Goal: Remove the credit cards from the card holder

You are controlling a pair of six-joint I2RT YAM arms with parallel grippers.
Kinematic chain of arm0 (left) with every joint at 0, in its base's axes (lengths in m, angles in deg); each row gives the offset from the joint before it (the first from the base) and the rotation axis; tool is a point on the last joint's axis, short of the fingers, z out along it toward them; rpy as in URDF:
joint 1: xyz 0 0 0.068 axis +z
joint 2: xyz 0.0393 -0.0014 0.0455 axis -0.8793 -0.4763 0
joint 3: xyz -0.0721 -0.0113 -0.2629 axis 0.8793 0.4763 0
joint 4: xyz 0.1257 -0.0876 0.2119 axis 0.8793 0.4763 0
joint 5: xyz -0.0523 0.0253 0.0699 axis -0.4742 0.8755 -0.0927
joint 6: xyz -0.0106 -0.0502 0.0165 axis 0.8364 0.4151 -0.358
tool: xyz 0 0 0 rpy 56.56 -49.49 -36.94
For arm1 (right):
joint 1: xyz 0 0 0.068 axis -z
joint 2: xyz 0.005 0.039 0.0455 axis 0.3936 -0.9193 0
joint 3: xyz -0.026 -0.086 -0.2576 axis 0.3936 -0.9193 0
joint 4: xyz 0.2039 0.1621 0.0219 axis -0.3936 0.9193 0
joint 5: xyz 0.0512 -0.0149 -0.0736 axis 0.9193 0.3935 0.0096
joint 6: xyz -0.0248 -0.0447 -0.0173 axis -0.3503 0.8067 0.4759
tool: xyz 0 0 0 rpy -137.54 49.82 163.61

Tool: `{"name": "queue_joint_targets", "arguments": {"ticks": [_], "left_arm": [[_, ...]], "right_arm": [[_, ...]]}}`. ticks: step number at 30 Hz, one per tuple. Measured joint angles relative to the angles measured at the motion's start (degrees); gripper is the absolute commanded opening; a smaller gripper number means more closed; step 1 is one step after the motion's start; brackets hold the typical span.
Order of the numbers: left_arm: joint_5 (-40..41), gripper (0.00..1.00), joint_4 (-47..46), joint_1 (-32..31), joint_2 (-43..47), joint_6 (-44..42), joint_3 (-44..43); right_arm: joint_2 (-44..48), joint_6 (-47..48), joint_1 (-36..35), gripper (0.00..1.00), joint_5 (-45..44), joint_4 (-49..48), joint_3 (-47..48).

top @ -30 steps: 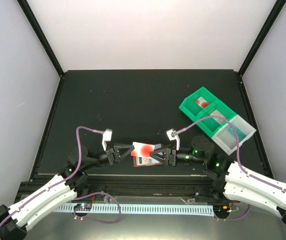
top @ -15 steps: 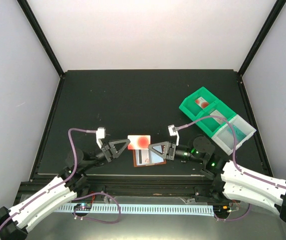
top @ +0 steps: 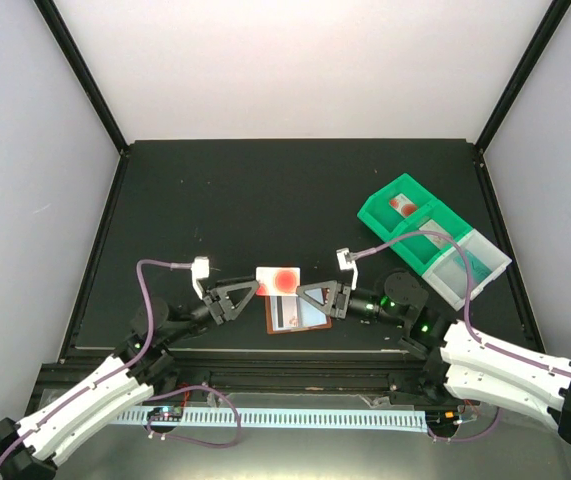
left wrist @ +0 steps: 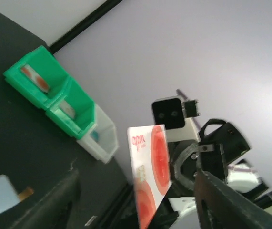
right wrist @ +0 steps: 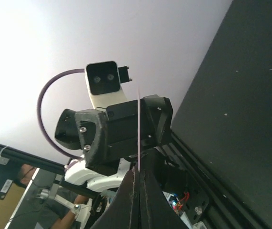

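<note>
A white credit card with a round red blot (top: pixel 278 281) hangs above the table between my two grippers. My right gripper (top: pixel 302 293) is shut on its right edge; in the right wrist view the card (right wrist: pixel 139 125) shows edge-on, pinched at the fingertips of that gripper (right wrist: pixel 138 188). My left gripper (top: pixel 254 288) is open, its fingers spread on either side of the card (left wrist: pixel 151 164) without touching it. The brown card holder (top: pixel 296 317) lies open on the table just below, with pale cards inside.
A green compartmented tray (top: pixel 408 224) with clear bins (top: pixel 465 266) attached stands at the right rear, and also shows in the left wrist view as the tray (left wrist: pixel 47 90). The table's front edge and frame rail run just behind both arms.
The red-blotted card was already up above the holder a second ago. Since then my right gripper has closed on it and my left gripper has opened off it. Both arms have barely moved in the last half second.
</note>
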State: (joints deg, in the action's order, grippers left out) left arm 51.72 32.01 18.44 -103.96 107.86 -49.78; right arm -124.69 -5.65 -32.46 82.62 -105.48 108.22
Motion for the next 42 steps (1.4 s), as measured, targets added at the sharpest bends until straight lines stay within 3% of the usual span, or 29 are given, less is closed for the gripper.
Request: {"name": "queue_joint_targets", "arguments": {"ticks": [3, 4, 13, 19, 31, 42], "left_arm": [[0.87, 0.97, 3.30, 0.00, 0.87, -1.01, -0.17], [1.27, 0.99, 4.81, 0.00, 1.05, -1.14, -0.48], [2.60, 0.99, 13.11, 0.00, 0.07, -5.09, -2.97], [1.27, 0.99, 18.56, 0.00, -4.50, -8.96, -5.44], [0.83, 0.99, 27.08, 0.00, -5.99, -16.50, -8.41], [1.75, 0.99, 29.59, 0.02, -6.16, -16.74, -8.41]], "right_arm": [[0.26, 1.90, 0.00, 0.01, -1.53, 4.07, 1.03], [0.52, 2.82, 0.07, 0.01, -2.40, 6.23, 1.75], [2.38, 11.76, 4.96, 0.01, -9.16, 21.18, 9.99], [0.87, 17.38, 14.27, 0.01, -10.86, 27.91, 14.23], [-9.70, 22.60, 40.35, 0.01, -9.94, 33.86, 19.47], [-25.66, 24.33, 50.47, 0.01, -16.11, 35.80, 28.79]]}}
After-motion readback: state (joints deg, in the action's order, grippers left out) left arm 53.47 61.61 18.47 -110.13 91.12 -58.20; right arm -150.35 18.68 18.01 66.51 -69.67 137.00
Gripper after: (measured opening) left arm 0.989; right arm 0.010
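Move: The card in the right hand's shut fingers is bound for the green tray's far compartment, some 31 cm ahead of that hand, 26 cm to its right and about 15 cm lower. The middle compartment is roughly 24 cm ahead and 31 cm right of the hand, the white compartment 14 cm ahead and 39 cm right, both equally low. The open card holder lies straight beneath the right hand, about 15 cm down; from the left hand it is some 9 cm right, 1 cm back and equally far below. The red-and-white card, already free of the half-open left fingers, is carried by the right hand's kept pinch about 35 cm forward and to the right towards the tray's far compartment, sinking at the end as the wrist swings clockwise until its fingers point forward and slanting down. The left hand opens fully and sinks about 8 cm towards the card holder, tips dipping nearly 30 degrees. ##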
